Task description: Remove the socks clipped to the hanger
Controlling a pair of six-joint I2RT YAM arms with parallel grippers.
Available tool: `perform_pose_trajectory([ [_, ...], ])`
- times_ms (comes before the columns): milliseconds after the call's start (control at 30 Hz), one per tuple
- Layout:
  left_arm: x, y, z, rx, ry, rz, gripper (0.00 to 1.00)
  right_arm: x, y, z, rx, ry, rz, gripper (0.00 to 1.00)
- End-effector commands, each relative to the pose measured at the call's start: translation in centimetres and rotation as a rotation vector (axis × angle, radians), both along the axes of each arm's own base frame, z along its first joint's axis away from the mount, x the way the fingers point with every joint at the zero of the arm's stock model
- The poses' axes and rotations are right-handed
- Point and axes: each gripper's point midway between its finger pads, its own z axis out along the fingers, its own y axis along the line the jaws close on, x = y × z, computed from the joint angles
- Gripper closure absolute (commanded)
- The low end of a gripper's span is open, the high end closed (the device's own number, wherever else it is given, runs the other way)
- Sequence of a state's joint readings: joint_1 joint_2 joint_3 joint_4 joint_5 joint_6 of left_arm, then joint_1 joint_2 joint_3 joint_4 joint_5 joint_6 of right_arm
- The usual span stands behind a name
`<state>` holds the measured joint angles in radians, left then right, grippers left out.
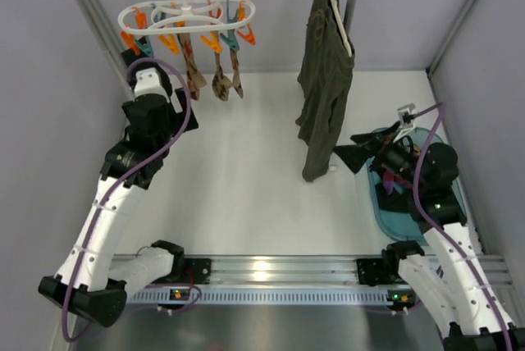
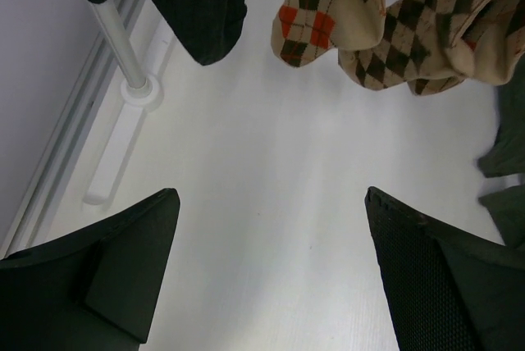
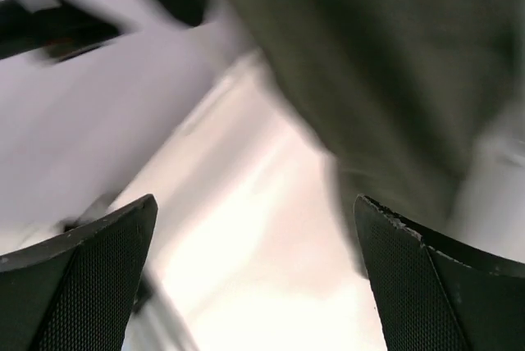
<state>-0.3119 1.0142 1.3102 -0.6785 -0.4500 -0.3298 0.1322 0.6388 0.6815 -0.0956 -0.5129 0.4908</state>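
Observation:
The white hanger [image 1: 187,16] with orange and teal clips hangs from the rail at the back left. Brown argyle socks [image 1: 220,80] dangle from its clips. My left gripper [image 1: 138,62] is open and empty just below the hanger's left end. In the left wrist view its fingers [image 2: 123,269] spread wide under a black sock [image 2: 197,6] and the argyle socks [image 2: 385,39], touching neither. My right gripper [image 1: 351,148] is open and empty, beside the teal tray [image 1: 422,232], where a striped sock [image 1: 387,184] and dark socks lie. Its view is blurred, fingers [image 3: 426,285] apart.
A long olive-green garment [image 1: 323,80] hangs from the rail at the right, just left of my right gripper, and covers the upper right part of the right wrist view [image 3: 394,64]. The rack's post [image 2: 123,47] stands by the left wall. Grey walls close in both sides.

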Motion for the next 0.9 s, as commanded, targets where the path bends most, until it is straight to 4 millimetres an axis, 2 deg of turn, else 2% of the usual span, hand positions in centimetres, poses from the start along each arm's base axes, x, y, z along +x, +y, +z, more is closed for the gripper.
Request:
perform_pose_trajectory([
  [0,2.3,-0.2,-1.0,0.025,-0.061,-0.005,0.02,-9.2,6.7,6.4,0.064,-0.320,0.628,0.01],
  [67,3.5,0.0,-1.4,0.019,-0.085,0.018,0.02,-10.0,8.0,6.8,-0.026,-0.369,0.643,0.01],
  [100,3.9,0.3,-2.8,0.026,-0.070,0.027,0.02,-10.1,8.4,6.8,-0.050,-0.373,0.647,0.01],
  [167,5.0,1.3,-2.7,0.017,-0.116,0.063,0.02,-11.7,9.5,7.4,-0.066,-0.415,0.710,0.00],
  [200,5.2,1.7,-3.9,0.024,-0.106,0.062,0.02,-12.1,9.8,7.5,-0.060,-0.420,0.732,0.00],
  [233,5.7,2.7,-3.7,0.021,-0.136,0.070,0.02,-12.7,10.2,7.3,-0.041,-0.411,0.767,0.01],
  [267,6.6,1.8,-2.6,-0.009,-0.213,-0.001,0.02,-13.0,10.3,7.8,-0.026,-0.440,0.778,0.01],
  [300,7.1,2.5,-3.3,-0.023,-0.228,-0.010,0.02,-13.3,10.4,7.7,-0.018,-0.447,0.793,0.01],
  [367,8.1,2.8,-3.1,-0.039,-0.281,-0.017,0.02,-13.8,10.6,7.4,-0.009,-0.450,0.822,0.01],
  [400,8.8,2.3,-2.1,-0.045,-0.339,-0.051,0.02,-13.8,10.7,7.2,-0.008,-0.446,0.826,0.01],
  [433,9.8,2.0,-2.9,-0.043,-0.331,-0.066,0.02,-14.0,10.8,7.2,-0.007,-0.450,0.834,0.01],
  [500,10.9,2.3,-2.0,-0.022,-0.379,-0.049,0.03,-14.1,10.9,7.4,-0.004,-0.458,0.838,0.01],
  [533,11.7,2.5,-2.5,-0.005,-0.373,-0.040,0.07,-14.2,11.0,7.5,0.001,-0.455,0.843,0.00],
  [600,12.5,3.3,-2.2,0.046,-0.406,-0.008,0.19,-14.3,11.0,7.8,0.005,-0.461,0.847,0.01],
  [667,12.9,3.7,-2.2,0.071,-0.428,0.005,0.22,-14.6,11.2,7.9,0.008,-0.465,0.860,0.01],
  [767,14.0,4.1,-1.9,0.074,-0.444,0.019,0.37,-14.6,11.4,7.9,0.002,-0.472,0.865,0.01],
  [800,14.4,4.1,-2.4,0.071,-0.434,0.018,0.47,-14.5,11.5,8.2,0.002,-0.479,0.863,0.01],
  [833,14.6,4.0,-2.4,0.066,-0.436,0.015,0.67,-14.4,11.7,8.3,0.002,-0.475,0.857,0.00],
  [867,14.7,4.0,-2.2,0.060,-0.440,0.016,0.73,-14.0,11.9,8.3,0.001,-0.464,0.855,0.01],
])
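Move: The black sock hangs from its clips about 14 cm ahead of the left hand and 5 cm to its left, its middle roughly level with the open fingers and its toe some 6 cm lower. Beside it, the red-plaid sock hangs about 15 cm ahead and 4 cm to the hand's right, and another argyle sock some 11 cm to the right, both near hand height. From the right hand, the black sock is roughly 20 cm ahead, 62 cm left and 4 cm up. Forward and down first, dipping about 8 cm while edging left, the left hand then runs on forward beneath the black sock, some 14 cm in all, tips its fingers up toward level and closes them most of the way around the sock's toe, pinching it. The right hand, empty and open, swings back and left away from the basket, rising about 6 cm and turning nearly 50 degrees counter-clockwise. ##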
